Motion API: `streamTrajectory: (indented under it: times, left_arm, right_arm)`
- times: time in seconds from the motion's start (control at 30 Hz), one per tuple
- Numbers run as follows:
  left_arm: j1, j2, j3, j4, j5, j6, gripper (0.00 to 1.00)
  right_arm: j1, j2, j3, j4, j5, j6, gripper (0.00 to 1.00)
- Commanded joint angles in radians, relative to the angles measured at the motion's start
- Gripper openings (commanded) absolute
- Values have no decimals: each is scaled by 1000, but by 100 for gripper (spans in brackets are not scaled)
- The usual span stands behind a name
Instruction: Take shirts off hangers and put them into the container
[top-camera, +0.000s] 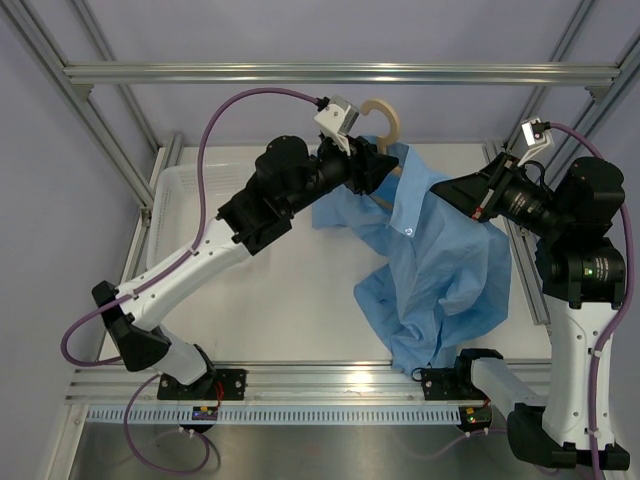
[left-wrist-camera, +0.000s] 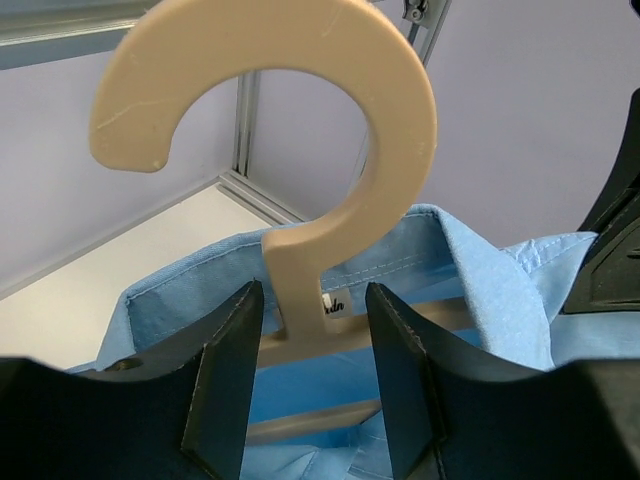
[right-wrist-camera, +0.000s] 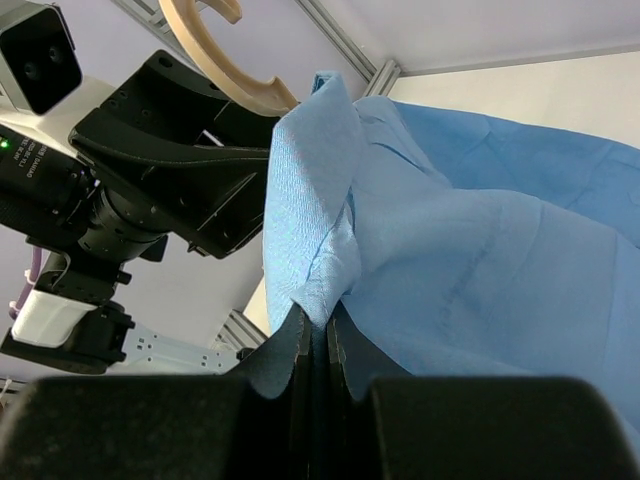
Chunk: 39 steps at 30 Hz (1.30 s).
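Note:
The light blue shirt (top-camera: 445, 270) hangs from the beige hanger (top-camera: 386, 113) at the back of the table, and its lower part lies crumpled on the white surface. My left gripper (left-wrist-camera: 314, 292) is open, one finger (left-wrist-camera: 225, 380) on each side of the hanger's neck (left-wrist-camera: 300, 270) just below the hook, with a gap on both sides. My right gripper (right-wrist-camera: 318, 318) is shut on a fold of the shirt (right-wrist-camera: 480, 260) near the collar, to the right of the hanger (right-wrist-camera: 215, 55). The clear container (top-camera: 180, 185) sits at the back left, partly hidden behind the left arm.
A silver frame bar (top-camera: 340, 72) crosses above the back of the table, and slanted posts stand at both sides. Rails run along the table's left and right edges (top-camera: 525, 280). The left arm's wrist and camera (right-wrist-camera: 45, 60) sit close to my right gripper.

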Motion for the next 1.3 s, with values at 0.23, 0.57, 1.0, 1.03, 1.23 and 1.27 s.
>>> streamTrajectory:
  times: [0.23, 0.57, 1.0, 1.03, 1.23, 1.27]
  left_arm:
    - [-4, 29, 86, 42, -8, -9, 24]
    - [-4, 61, 141, -13, -1, -8, 0]
    - [17, 45, 373, -455, -218, 174, 0]
    - [22, 52, 444, -482, -228, 196, 0]
    - [65, 63, 546, -576, -215, 210, 0]
    - [69, 63, 548, -579, -213, 208, 0]
  right_arm:
    - [0, -20, 29, 43, -48, -12, 0]
    - [2, -1, 33, 14, -64, -53, 2]
    - [47, -44, -9, -23, -76, -182, 71]
    - [57, -53, -38, -29, -68, -191, 72]
    - [198, -66, -124, -116, 123, -349, 69]
    - [219, -69, -134, -118, 160, -355, 67]
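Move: The hanger's neck stands between my left fingers, about 1 cm ahead and 1 cm to the left. The shirt's collar is some 4 cm to the right, 3 cm nearer me and 3 cm lower, and the rail runs roughly 17 cm ahead and 8 cm up. My right hand already pinches the shirt's side; from there the hanger's neck lies about 9 cm left and 5 cm ahead, about level. I close my left fingers on the hanger's neck, easing about 1 cm forward, while my right hand keeps its pinch on the cloth. Then my right fingers open and that hand draws down about 4 cm and back. Holding the neck, my left hand dips slightly, then swings about 8 cm left and rises, turning some 15 degrees counter-clockwise. ##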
